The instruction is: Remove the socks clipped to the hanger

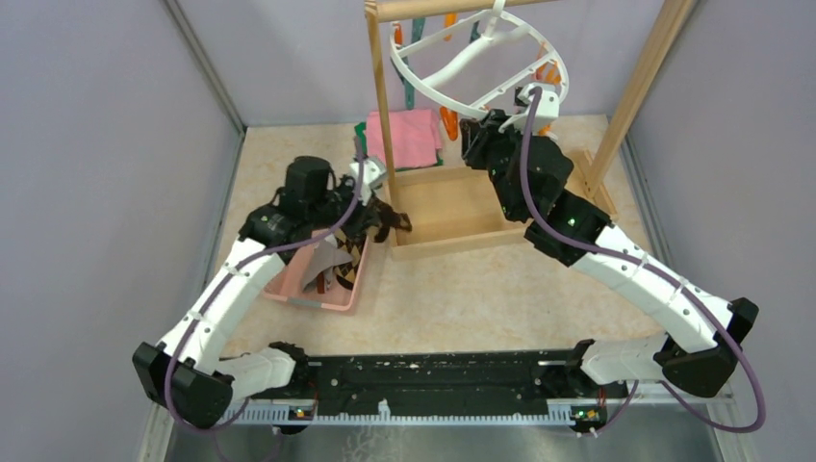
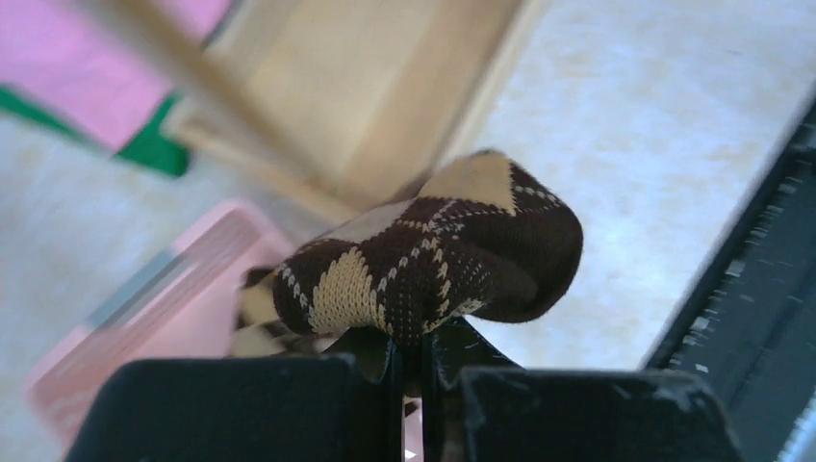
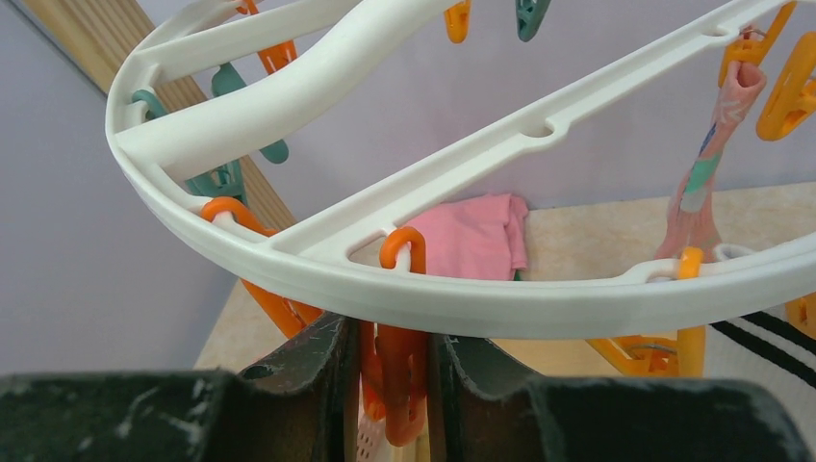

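My left gripper (image 2: 412, 358) is shut on a brown-and-tan argyle sock (image 2: 433, 260) that bulges above the jaws. In the top view it (image 1: 377, 223) is beside the pink basket (image 1: 289, 291), which holds more socks (image 1: 332, 268). The white ring hanger (image 1: 481, 60) hangs from the wooden rack. My right gripper (image 3: 395, 385) is under its rim (image 3: 500, 306), shut on an orange clip (image 3: 404, 361); in the top view it (image 1: 478, 135) is below the ring. A pinkish sock (image 3: 707, 183) and a dark-striped cuff (image 3: 770, 337) hang at the right. White fabric (image 3: 370, 438) shows below the clip.
The wooden frame rack (image 1: 452, 207) stands at the back with its base tray between the arms. Folded pink and green cloths (image 1: 409, 135) lie behind it. Grey walls close in on the left, the back and the right. Other orange and teal clips (image 3: 231, 178) dangle from the ring.
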Robot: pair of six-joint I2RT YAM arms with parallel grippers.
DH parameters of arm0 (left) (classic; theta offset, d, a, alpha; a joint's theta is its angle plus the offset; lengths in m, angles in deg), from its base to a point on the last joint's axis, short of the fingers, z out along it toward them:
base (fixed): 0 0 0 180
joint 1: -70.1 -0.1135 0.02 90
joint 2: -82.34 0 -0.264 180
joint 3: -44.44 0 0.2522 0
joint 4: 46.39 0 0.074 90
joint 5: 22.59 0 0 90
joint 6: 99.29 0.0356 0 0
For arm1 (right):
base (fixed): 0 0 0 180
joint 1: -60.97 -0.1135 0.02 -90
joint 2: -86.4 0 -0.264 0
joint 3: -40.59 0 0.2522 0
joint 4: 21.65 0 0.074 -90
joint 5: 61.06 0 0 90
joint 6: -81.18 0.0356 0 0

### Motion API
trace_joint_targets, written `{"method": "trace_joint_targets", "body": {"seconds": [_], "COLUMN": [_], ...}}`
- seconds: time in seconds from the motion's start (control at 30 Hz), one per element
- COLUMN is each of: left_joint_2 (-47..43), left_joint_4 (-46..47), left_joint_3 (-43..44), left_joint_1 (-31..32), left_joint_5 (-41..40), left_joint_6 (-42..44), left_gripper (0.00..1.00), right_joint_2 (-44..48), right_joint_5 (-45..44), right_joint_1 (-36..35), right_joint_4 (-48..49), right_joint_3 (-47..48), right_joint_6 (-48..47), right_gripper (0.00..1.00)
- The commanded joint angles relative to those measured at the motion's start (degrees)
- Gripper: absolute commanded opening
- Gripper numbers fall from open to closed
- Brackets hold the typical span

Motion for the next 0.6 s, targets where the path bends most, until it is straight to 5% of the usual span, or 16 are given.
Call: {"method": "trace_joint_targets", "body": {"seconds": [0.0,0.43,0.57], "left_joint_2": [-3.8,-2.6,-1.6], "left_joint_4": [-5.2,-3.2,-3.2], "left_joint_3": [1.1,-11.4,-15.9], "left_joint_1": [-12.3,-34.5,-35.4], "left_joint_5": [-2.8,-4.2,-9.2], "left_joint_6": [5.9,21.0,23.5], "left_gripper": [0.0,0.0,0.0], "right_joint_2": [1.2,1.6,1.3], "right_joint_5": [2.4,5.5,6.6], "right_joint_1": [0.4,0.4,0.4], "right_joint_4": [1.8,-0.6,-1.6], "right_joint_3": [-1.4,-4.6,-4.6], "right_joint_6": [1.6,6.2,6.6], "right_gripper": [0.0,0.01,0.19]}}
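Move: The freed argyle sock is already shut in my left fingers, and the pink bin's middle lies some 16 cm to this hand's left, 11 cm ahead and about 22 cm below. In the bin, the other argyle sock lies about 10 cm left and 10 cm ahead, the grey sock some 15 cm left and 9 cm ahead, both that low too; the frame's left post foot is 20 cm ahead, 5 cm right, 24 cm down. From my right hand the bin is roughly 38 cm left, 5 cm ahead, 41 cm lower. I sweep my left hand about 21 cm left, away from the frame, drifting slightly forward; the first half runs level, then I sink some 9 cm over the bin while the wrist swings counter-clockwise, the fingers still shut on the sock. My right fingers keep their pinch on the orange clip at the hanger's rim, easing down a couple of centimetres. ##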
